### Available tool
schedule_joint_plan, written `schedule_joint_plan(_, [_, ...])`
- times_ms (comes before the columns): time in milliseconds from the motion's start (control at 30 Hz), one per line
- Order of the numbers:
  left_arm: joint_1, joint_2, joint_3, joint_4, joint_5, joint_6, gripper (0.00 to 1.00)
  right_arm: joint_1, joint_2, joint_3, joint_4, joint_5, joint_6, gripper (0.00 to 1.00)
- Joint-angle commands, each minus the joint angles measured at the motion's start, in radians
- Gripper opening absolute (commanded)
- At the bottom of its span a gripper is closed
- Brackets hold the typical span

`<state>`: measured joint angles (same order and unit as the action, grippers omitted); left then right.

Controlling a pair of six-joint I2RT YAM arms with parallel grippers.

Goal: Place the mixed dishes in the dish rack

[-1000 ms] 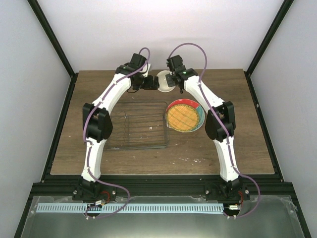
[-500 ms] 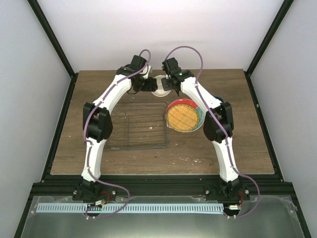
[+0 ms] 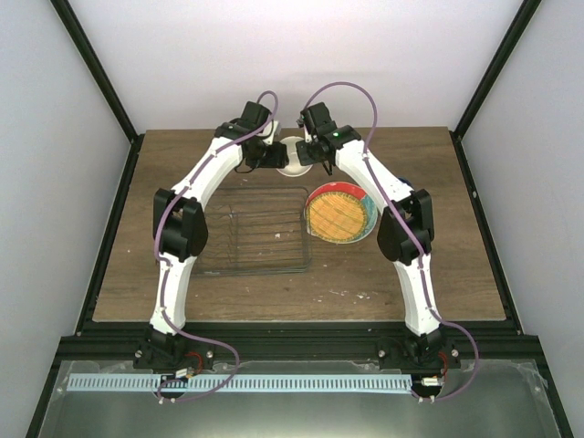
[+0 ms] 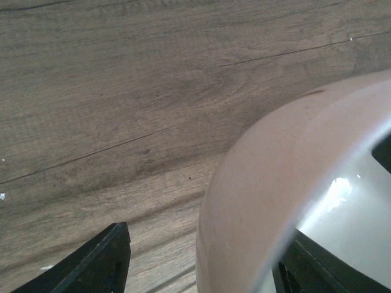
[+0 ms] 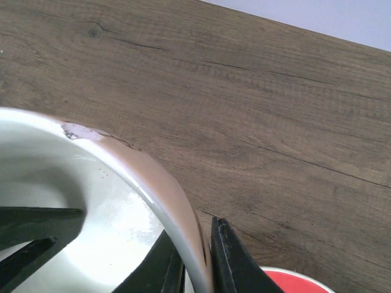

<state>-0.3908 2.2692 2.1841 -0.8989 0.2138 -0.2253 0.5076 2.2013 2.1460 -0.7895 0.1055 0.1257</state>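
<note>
The small cream bowl (image 3: 294, 155) is at the back middle of the table, between both grippers. My right gripper (image 3: 311, 155) is shut on its right rim (image 5: 160, 177), one finger (image 5: 235, 262) outside and one inside. My left gripper (image 3: 275, 155) straddles the bowl's left wall (image 4: 263, 195). Its outer finger (image 4: 104, 262) stands apart from the wall and the other sits inside the bowl, so it is open. The dish rack (image 3: 257, 233) of thin dark wire lies in front of the bowl. The yellow grid plate (image 3: 339, 215) lies on the red plate (image 3: 364, 195), right of the rack.
A red plate edge (image 5: 296, 282) shows at the bottom of the right wrist view. Both arms arch over the table's middle, meeting above the rack's far edge. Bare wood (image 3: 456, 255) lies to the right and dark frame posts (image 3: 105, 82) stand at the sides.
The right gripper carried the bowl slightly left toward the left gripper. The left gripper's fingers have narrowed around the bowl's wall.
</note>
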Motion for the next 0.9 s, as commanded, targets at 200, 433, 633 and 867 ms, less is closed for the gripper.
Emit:
schedule_joint_plan(200, [0.000,0.038,0.053,0.008,-0.012,0.013,0.22,0.011,-0.059,0.058,0.003,-0.014,-0.008,0.01])
schedule_joint_plan(433, [0.000,0.039,0.059,0.011,-0.022,0.007,0.01,0.011,-0.047,0.066,-0.012,-0.043,-0.018,0.11])
schedule_joint_plan(633, [0.000,0.063,0.080,0.004,-0.040,-0.004,0.00,0.012,-0.060,0.066,-0.022,-0.091,-0.004,0.41])
schedule_joint_plan(867, [0.003,0.086,0.096,0.006,-0.070,-0.013,0.00,0.014,-0.095,0.060,-0.045,-0.148,-0.019,0.66])
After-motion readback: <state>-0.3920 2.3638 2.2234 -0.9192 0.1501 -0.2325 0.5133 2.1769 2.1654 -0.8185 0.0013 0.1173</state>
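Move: The left hand, empty and with its open fingers straddling the left rim of the white bowl, has the bowl's middle about 5 cm to its right, level fore and aft, 2 cm lower. The right hand still pinches the opposite rim, the bowl's middle some 5 cm to its left and 3 cm below. From the left hand the dish rack lies about 14 cm back, 11 cm left and 11 cm below; the pie plate about 9 cm back, 14 cm right and 13 cm below. Almost in place, the left hand first shuts its fingers on the bowl's left rim; only then does the right hand open and come free of its rim, easing about 1.5 cm each up, left and back. Late on, the left hand sinks roughly 4 cm, keeping its pinch and carrying the bowl down away from the right fingers. ##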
